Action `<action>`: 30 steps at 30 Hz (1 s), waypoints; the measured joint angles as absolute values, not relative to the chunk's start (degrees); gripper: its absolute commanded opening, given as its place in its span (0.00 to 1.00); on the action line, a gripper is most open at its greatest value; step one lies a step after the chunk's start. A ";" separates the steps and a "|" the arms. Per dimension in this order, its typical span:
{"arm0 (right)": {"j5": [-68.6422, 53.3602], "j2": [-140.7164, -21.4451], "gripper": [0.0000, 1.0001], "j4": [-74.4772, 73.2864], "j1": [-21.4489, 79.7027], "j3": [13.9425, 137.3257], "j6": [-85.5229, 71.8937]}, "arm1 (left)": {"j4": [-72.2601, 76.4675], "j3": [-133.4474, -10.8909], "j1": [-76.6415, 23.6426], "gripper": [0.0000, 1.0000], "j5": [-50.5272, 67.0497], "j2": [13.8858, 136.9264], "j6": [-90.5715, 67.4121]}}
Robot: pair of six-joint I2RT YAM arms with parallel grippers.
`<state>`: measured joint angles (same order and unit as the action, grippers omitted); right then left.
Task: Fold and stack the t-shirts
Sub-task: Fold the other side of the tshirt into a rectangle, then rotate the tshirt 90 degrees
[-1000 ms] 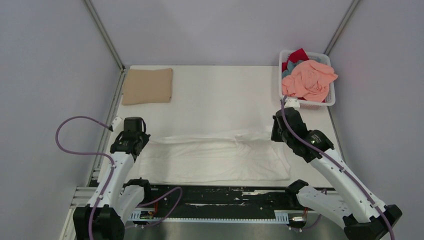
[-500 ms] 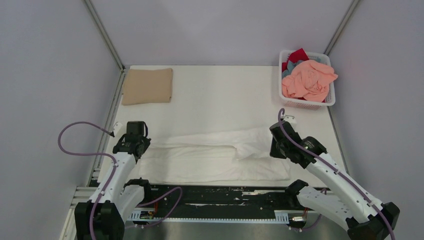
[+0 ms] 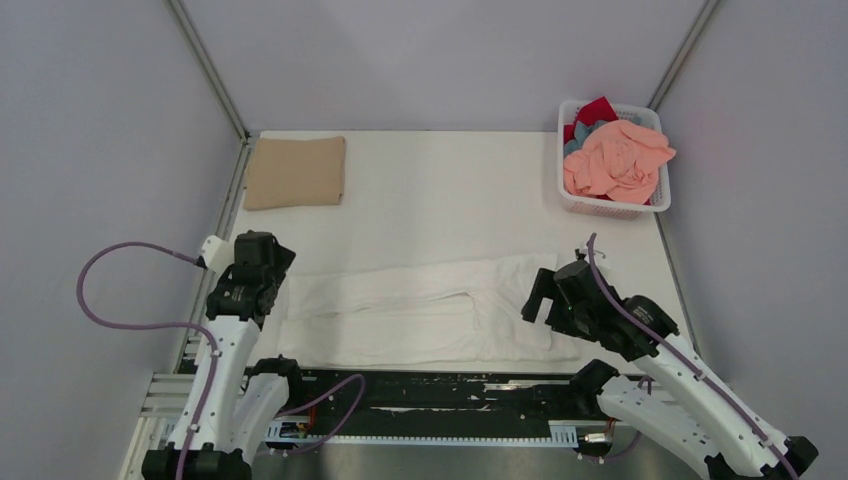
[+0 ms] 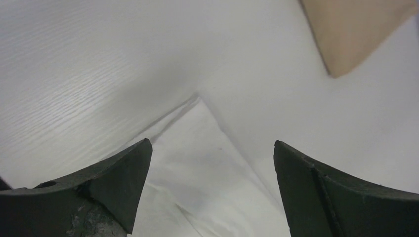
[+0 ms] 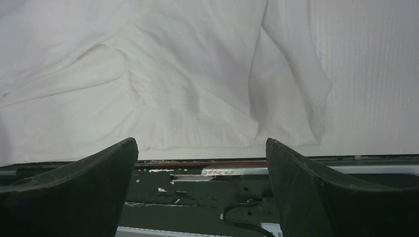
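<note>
A white t-shirt [image 3: 420,318] lies folded into a long band along the table's near edge. My left gripper [image 3: 266,258] hovers open over its left end, and a folded corner of the white t-shirt [image 4: 207,173] shows between its fingers [image 4: 123,173]. My right gripper [image 3: 541,296] stands open above the right end, with the white t-shirt's rumpled sleeve [image 5: 291,98] ahead of it. Neither gripper holds anything. A folded tan t-shirt [image 3: 296,172] rests at the back left. Salmon pink [image 3: 615,160], red [image 3: 598,108] and grey-blue [image 3: 582,136] t-shirts are heaped in the basket.
The white lattice basket [image 3: 613,207] stands at the back right corner. A black rail [image 3: 430,392] with cables runs along the table's near edge, right below the right gripper [image 5: 201,139]. Grey walls close in the left, back and right sides.
The right gripper carried the white t-shirt's far edge toward the near edge, then both grippers opened and let go. The left arm rose, the right arm moved toward the near edge.
</note>
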<state>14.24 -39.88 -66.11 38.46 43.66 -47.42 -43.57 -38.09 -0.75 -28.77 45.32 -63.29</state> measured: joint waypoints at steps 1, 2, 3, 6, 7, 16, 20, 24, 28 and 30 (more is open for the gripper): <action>14.06 -39.00 1.00 -65.21 38.46 43.81 -47.42 | -42.52 -38.57 -0.75 1.00 -27.11 44.10 -61.89; 13.80 -38.48 1.00 -64.27 38.46 43.88 -47.42 | -40.93 -38.76 -0.75 1.00 -24.71 43.22 -60.31; 13.26 -38.17 1.00 -62.63 38.46 43.88 -47.35 | -39.11 -38.74 -0.78 1.00 -21.67 42.85 -58.81; 11.42 -39.29 1.00 -55.61 38.46 42.50 -47.27 | -31.40 -38.30 -1.21 1.00 -8.80 45.23 -54.35; 10.79 -40.60 1.00 -52.75 38.46 41.47 -47.29 | -28.93 -38.06 -2.76 1.00 -5.15 47.33 -53.06; 11.35 -58.30 1.00 -42.04 37.60 33.65 -52.69 | -21.08 -32.36 -12.47 1.00 7.20 65.21 -45.78; 10.76 -63.26 1.00 -37.76 34.20 30.74 -54.39 | -19.38 -28.99 -12.43 1.00 7.49 65.39 -45.71; 9.41 -68.14 1.00 -33.52 28.56 32.42 -54.06 | -16.69 -27.64 -12.40 1.00 7.49 64.75 -45.95; 7.97 -79.61 1.00 -27.35 22.02 40.12 -50.78 | -14.09 -26.70 -12.91 1.00 7.92 64.38 -47.07; 7.57 -87.18 1.00 -25.47 20.14 47.22 -48.21 | -13.23 -26.44 -13.56 1.00 8.03 64.29 -47.88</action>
<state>7.57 -87.18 -25.47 20.14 47.22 -48.21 -13.23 -26.44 -13.56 8.03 64.29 -47.88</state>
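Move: The folded t-shirt lies flat across the table's near side, its middle level with the right hand, about 23 cm to its left and 11 cm below. From the left hand, that middle is about 35 cm to the right, 11 cm back and 11 cm below. The cardboard lies about 25 cm ahead of the left hand and 2 cm to its left, the laundry basket about 38 cm ahead of the right hand and 26 cm to its right. Left hand swings 16 cm right, down onto the shirt; the right sinks, then drags cloth forward 12 cm. ##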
